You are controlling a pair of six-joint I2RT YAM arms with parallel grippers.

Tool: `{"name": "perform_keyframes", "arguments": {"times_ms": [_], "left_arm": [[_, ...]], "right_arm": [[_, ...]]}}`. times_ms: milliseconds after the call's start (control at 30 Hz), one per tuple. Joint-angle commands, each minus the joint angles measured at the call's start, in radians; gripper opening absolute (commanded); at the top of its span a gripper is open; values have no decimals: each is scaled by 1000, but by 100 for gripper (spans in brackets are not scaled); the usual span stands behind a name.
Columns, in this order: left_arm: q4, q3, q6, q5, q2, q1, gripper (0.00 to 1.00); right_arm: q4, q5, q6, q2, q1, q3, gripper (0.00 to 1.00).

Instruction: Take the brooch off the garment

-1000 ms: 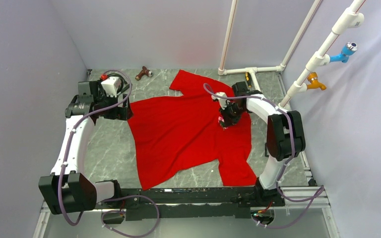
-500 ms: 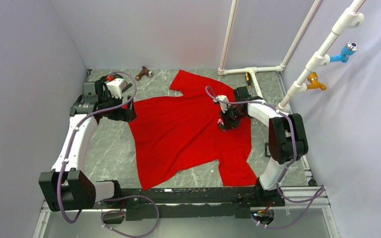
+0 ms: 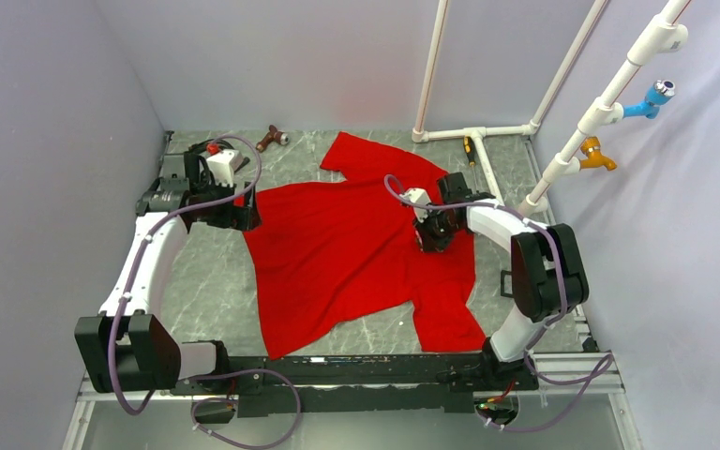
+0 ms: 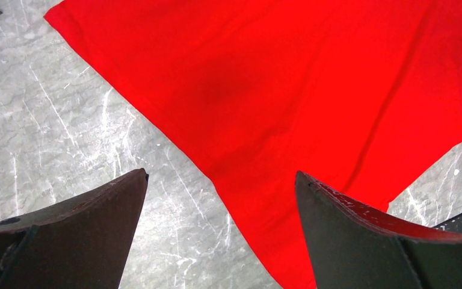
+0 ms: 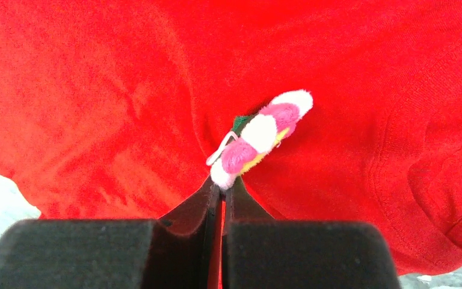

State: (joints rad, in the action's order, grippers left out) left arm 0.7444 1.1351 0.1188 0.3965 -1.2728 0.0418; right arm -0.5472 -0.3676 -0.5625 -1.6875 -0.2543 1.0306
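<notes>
The garment (image 3: 347, 244), a bright red T-shirt, lies spread flat across the grey marbled table (image 3: 202, 281). In the right wrist view the brooch (image 5: 258, 135), a small fuzzy flower with pink and white petals and a yellow centre, stands up from the red cloth (image 5: 96, 108). My right gripper (image 5: 221, 188) is shut on its lowest white petal; the cloth puckers toward the pin. In the top view that gripper (image 3: 428, 242) sits on the shirt's right half. My left gripper (image 4: 221, 174) hangs open over the shirt's left edge (image 4: 264, 120), holding nothing.
A brown object (image 3: 270, 138) lies at the back of the table. White pipes (image 3: 473, 132) run along the back right, with a yellow-and-black tool (image 3: 470, 147) beside them. Blue (image 3: 654, 97) and orange (image 3: 596, 153) fittings stick out from the right pipe.
The right jaws have closed fully on the brooch's petal and that arm shifted slightly. The left arm has crept a little to the right, toward the shirt.
</notes>
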Motion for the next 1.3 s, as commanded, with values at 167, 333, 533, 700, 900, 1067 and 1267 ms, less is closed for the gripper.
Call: {"name": "perform_keyframes", "arguments": {"times_ms": [167,333,533,700,900,1067,1267], "left_arm": [[-28,-19,26,13,14,-72,99],[-33,-34,19,21,-2,-96,100],[-40,-62,16,18,-6,-125,100],[-48,-76,13,20,-7,-131,100],[-68,-96,33,37,-4,-155,100],[-93,-104,29,63,-16,-181,99],[-140,-127,14,106,-34,-227,100]], "right_arm": [[18,-13,-68,41,21,-56,0],[18,-10,-21,-36,-14,-34,0],[-16,36,-60,-53,-35,-45,0],[-24,57,-106,-6,3,-73,0],[-93,11,-185,7,63,-55,0],[-82,4,-226,28,64,-97,0],[-49,24,-228,-10,53,-123,0]]}}
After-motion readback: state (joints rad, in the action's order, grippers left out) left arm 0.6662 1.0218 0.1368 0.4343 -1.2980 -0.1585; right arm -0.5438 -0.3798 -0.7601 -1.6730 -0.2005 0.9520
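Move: My right hand already pinches the brooch by its rim, low over the garment; the brooch's middle sits about 1 cm ahead, 2 cm to the left and 1 cm below that hand point. From my left hand, open and empty, the brooch is some 35 cm to the right, roughly level in reach and about 15 cm lower. The red garment's middle lies about 22 cm right of my left hand, 2 cm back and 17 cm below. I bring my left hand in over the garment towards the brooch, going about 6 cm to the right while sinking some 4 cm and easing back a little, turning clockwise about 15 degrees, fingers wide open. My right hand keeps its pinch on the brooch's rim, dips a little, then tugs it about 2 cm to the right and slightly back. ##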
